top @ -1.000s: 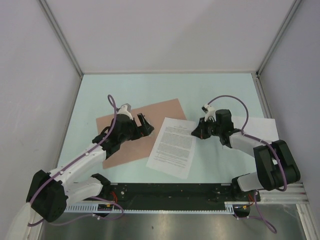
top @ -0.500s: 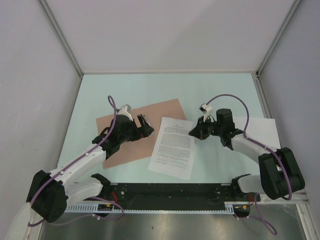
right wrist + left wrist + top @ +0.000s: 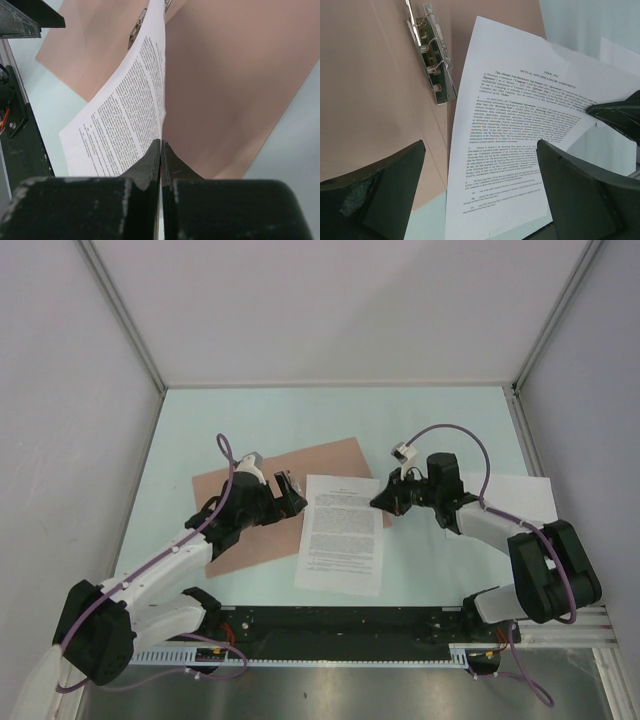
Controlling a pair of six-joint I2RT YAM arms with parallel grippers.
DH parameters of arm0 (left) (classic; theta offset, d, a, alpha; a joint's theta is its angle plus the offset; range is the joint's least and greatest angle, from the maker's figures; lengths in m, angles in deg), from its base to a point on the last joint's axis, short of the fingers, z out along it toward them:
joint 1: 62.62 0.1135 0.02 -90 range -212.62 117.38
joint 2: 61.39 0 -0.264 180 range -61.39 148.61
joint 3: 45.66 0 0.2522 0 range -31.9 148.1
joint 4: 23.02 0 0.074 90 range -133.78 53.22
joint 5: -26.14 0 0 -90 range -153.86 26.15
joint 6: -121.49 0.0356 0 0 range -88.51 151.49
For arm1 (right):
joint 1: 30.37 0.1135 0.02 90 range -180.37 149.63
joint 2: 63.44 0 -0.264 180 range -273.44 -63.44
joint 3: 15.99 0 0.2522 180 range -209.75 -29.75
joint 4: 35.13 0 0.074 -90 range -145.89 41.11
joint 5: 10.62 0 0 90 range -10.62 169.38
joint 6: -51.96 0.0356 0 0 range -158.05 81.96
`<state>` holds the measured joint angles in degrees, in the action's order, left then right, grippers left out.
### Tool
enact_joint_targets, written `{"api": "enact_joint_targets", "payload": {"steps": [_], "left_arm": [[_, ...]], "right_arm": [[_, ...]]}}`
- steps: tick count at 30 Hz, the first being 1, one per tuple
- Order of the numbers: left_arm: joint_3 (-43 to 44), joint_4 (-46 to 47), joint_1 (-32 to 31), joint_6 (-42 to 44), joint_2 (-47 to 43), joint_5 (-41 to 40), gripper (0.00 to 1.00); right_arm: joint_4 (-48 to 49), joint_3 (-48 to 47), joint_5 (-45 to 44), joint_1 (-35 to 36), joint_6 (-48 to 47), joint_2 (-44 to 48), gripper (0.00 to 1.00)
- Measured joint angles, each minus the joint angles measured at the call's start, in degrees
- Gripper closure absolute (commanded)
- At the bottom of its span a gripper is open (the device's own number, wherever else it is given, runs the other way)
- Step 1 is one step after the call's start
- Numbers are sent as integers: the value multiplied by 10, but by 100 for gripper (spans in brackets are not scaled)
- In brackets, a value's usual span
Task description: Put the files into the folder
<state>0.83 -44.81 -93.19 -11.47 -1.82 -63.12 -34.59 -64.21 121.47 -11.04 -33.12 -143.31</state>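
The salmon folder [image 3: 250, 525] lies open and flat on the table, its metal clip [image 3: 435, 60] showing in the left wrist view. A printed file [image 3: 343, 535] lies with its left edge over the folder [image 3: 225, 90]. My right gripper [image 3: 380, 502] is shut on that sheet's far right corner, and the paper [image 3: 120, 120] runs out from between the closed jaws [image 3: 161, 145]. My left gripper [image 3: 292, 492] hovers open above the folder [image 3: 370, 100] beside the sheet [image 3: 520, 150], holding nothing. A plain white file [image 3: 525, 495] lies to the right, partly under the right arm.
White enclosure walls stand at the left, back and right of the pale green tabletop [image 3: 300, 420]. A black rail [image 3: 340, 625] with the arm bases runs along the near edge. The right gripper's fingers [image 3: 620, 112] show at the right of the left wrist view.
My right gripper has dragged the printed sheet leftward and turned it straighter, so its left edge now lies over the folder. The left arm has stayed in place, open.
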Motion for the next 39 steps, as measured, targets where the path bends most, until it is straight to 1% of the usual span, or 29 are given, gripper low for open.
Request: {"api": "enact_joint_targets", "payload": {"steps": [7, 15, 23, 26, 34, 39], "left_arm": [[0, 0, 0, 0, -3, 0, 0], [0, 0, 3, 1, -5, 0, 0], [0, 0, 6, 4, -4, 0, 0], [0, 0, 7, 6, -3, 0, 0], [0, 0, 11, 15, 0, -1, 0], [0, 0, 13, 15, 12, -1, 0]], "right_arm": [[19, -14, 4, 0, 9, -43, 100], [18, -44, 8, -7, 10, -99, 100], [-13, -150, 9, -12, -13, -197, 100], [-47, -206, 7, -12, -28, -241, 100], [-140, -321, -5, -16, -75, -313, 100], [-173, -379, -6, -21, -83, -355, 100]]}}
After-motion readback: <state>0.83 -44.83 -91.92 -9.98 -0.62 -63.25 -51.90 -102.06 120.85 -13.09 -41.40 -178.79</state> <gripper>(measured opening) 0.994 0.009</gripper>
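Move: The right hand already pinches the printed file by its right edge; the folder's metal clip lies some 22 cm to that hand's left, about 9 cm ahead and 8 cm below. The file's middle is roughly 9 cm left and 7 cm back, the folder's far right corner about 20 cm ahead and 5 cm left, and another white sheet some 34 cm to the right, about level. From the left hand, the clip is about 7 cm ahead, 1 cm left and 9 cm below. Forward and down goes the right hand: first a slow dip, then a quicker sweep of about 13 cm in all towards the folder's far right corner, sinking about 5 cm and drifting slightly left. Its shut fingers keep their pinch on the file's right edge and tip about 10 degrees further down, drawing the sheet up over the folder's right half and its left edge in against the clip. ##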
